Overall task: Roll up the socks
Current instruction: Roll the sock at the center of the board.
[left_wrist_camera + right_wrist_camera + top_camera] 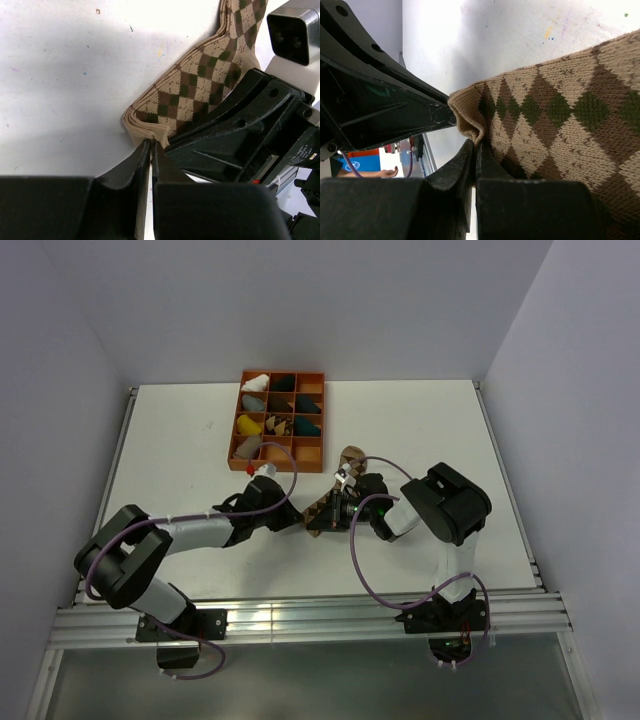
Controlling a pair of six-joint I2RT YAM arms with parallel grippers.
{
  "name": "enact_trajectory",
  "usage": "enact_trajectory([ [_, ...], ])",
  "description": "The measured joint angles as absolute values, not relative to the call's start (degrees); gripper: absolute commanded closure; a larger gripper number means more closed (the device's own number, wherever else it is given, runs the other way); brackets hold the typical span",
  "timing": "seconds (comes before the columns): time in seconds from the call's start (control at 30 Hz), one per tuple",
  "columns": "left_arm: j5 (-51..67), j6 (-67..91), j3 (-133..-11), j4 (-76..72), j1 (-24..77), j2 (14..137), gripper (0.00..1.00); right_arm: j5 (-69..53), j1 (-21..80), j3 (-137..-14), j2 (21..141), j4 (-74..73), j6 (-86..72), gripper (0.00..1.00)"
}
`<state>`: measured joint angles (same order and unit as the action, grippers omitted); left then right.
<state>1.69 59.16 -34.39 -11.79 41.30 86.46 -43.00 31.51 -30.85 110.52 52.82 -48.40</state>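
The argyle tan-and-brown socks [344, 473] lie as a flat layered strip on the white table just in front of the tray, running down toward both grippers. My left gripper [302, 523] comes in from the left, and in its wrist view its jaws [150, 143] are shut on the tan folded cuff edge of the socks [200, 90]. My right gripper [338, 512] meets it from the right. Its jaws [479, 144] are pinched on the same cuff end of the socks [555, 120]. The two grippers sit nearly touching.
An orange compartment tray [283, 372] with white, black, teal, yellow and grey sock bundles stands at the back of the table. The right gripper's black body [240, 130] fills the right of the left wrist view. The left gripper's body [370, 90] crowds the right wrist view.
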Motion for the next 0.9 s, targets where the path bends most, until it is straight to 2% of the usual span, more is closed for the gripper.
enact_trajectory([
  [0.27, 2.13, 59.22, -35.99, -12.29, 41.32, 89.36, 0.88, -43.4, 31.46, -31.64, 110.83, 51.57, -48.53, 1.0],
  [0.4, 1.87, 59.55, -37.39, -11.18, 41.32, 90.83, 0.89, -43.64, 31.44, -32.21, 110.8, 50.11, -48.27, 0.91],
  [0.57, 1.58, 60.55, -39.51, -8.25, 41.34, 92.05, 0.89, -43.68, 31.44, -33.12, 108.92, 45.76, -46.0, 0.62],
  [0.7, 1.1, 61.39, -40.8, -6.81, 41.45, 92.77, 0.9, -40.84, 31.59, -33.43, 103.59, 38.7, -41.93, 0.54],
  [0.9, 0.6, 62.02, -41.65, -5.1, 41.5, 92.92, 0.91, -32.58, 31.99, -33.43, 92.64, 26.06, -33.71, 0.5],
])
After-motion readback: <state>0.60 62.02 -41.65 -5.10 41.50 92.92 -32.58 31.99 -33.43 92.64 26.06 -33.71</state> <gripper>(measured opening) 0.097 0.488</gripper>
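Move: The folded cuff of the argyle sock is right at both hands: about 1 cm ahead of the left fingertips, 2 cm to their right and 1 cm below, and between the right fingertips, which still pinch it. From the right hand, the middle of the sock's leg lies some 5 cm ahead and 2 cm to the right, and the heel bend about 17 cm ahead and 8 cm to the right. The box's middle is roughly 25 cm ahead of the left hand and 6 cm to its left. Keep the left gripper nearly shut on the cuff and bring it about 1.5 cm down, easing slightly forward and right, so that its tips hold the fold against the board. Once it is down, open the right fingers about halfway to let go of the cuff, then lift the right hand some 3 cm, drawing it right and a little forward away from the fold as it tilts. ##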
